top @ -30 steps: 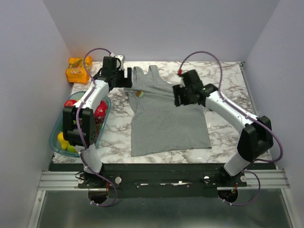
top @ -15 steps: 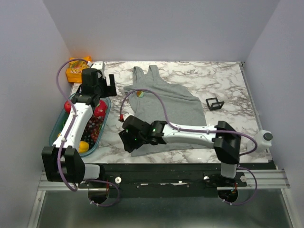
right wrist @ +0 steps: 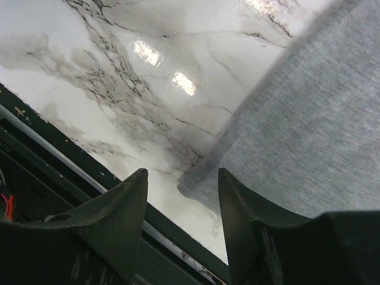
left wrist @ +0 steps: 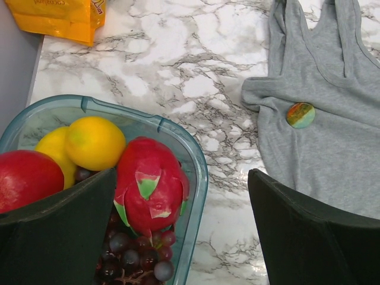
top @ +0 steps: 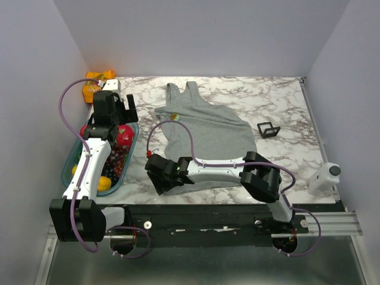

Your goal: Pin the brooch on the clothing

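The clothing [top: 208,139] is a light-grey tank top lying flat on the marble table, straps to the back. The brooch [top: 174,117], a small round green-orange badge, sits on the top's upper left chest and shows clearly in the left wrist view [left wrist: 300,115]. My left gripper [top: 124,108] hovers open over the fruit tray's far end, left of the top, with nothing between its fingers [left wrist: 182,173]. My right gripper [top: 160,185] is low at the top's near left hem corner [right wrist: 193,183]. Its jaws are open, with that corner showing in the gap [right wrist: 182,175].
A teal tray [left wrist: 199,172] at the left holds a dragon fruit [left wrist: 149,190], a lemon [left wrist: 95,142], an apple [left wrist: 27,178] and grapes [left wrist: 127,255]. An orange packet [top: 95,80] lies at the back left. A small black card stand [top: 268,129] stands right of the top. The table's front rail [right wrist: 71,178] is close.
My right arm swung from the top's right shoulder to its near left hem corner, and its jaws narrowed. My left arm drew back from the strap to over the tray.
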`<control>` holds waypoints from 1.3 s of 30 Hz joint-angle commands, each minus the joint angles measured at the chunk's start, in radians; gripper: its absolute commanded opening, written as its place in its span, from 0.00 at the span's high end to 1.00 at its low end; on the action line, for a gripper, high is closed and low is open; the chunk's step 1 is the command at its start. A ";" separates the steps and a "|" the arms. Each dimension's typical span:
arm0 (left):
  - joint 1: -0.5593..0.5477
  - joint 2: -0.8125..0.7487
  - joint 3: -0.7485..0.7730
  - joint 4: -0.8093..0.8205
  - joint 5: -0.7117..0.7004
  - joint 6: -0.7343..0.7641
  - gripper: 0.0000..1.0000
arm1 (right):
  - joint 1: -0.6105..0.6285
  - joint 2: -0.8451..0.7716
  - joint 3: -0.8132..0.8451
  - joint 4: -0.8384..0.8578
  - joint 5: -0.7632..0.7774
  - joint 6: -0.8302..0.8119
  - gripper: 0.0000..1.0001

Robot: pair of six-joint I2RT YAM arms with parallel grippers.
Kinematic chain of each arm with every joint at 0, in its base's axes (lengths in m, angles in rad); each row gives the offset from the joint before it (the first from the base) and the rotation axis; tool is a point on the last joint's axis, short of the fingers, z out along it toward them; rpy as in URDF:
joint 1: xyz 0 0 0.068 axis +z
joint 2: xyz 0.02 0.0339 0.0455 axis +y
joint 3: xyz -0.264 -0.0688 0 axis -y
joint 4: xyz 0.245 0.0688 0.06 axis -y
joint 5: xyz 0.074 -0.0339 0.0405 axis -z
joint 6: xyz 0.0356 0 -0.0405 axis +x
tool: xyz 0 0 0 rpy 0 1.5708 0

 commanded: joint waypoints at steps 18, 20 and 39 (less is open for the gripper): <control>0.006 -0.037 -0.010 0.031 -0.007 0.002 0.01 | 0.078 0.145 0.072 -0.084 0.007 0.063 0.98; 0.006 -0.037 -0.010 0.031 -0.012 0.002 0.01 | 0.089 0.147 0.092 -0.065 -0.014 0.055 0.99; 0.030 -0.029 -0.008 0.030 0.006 0.002 0.01 | 0.145 0.162 0.241 -0.051 -0.095 0.046 0.99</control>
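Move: The grey garment's near left corner lies just under the open right fingers: about 1 cm back, 1 cm to the left and 2 cm below the right hand. The brooch, on the garment, is roughly 25 cm ahead and 3 cm to the right of this hand, and the fruit basket's middle some 12 cm ahead and 23 cm to the left. From the left hand, that corner is around 25 cm back, 13 cm to the right and 21 cm lower. Lower the right gripper about 2 cm, easing slightly back, until its open fingers straddle the garment's near left corner, then shut them to pinch it. Keeping the pinch, drag the corner back towards the table's near edge and to the left, roughly 7 cm in all and staying low, while the hand turns some 5–10 degrees counter-clockwise. ##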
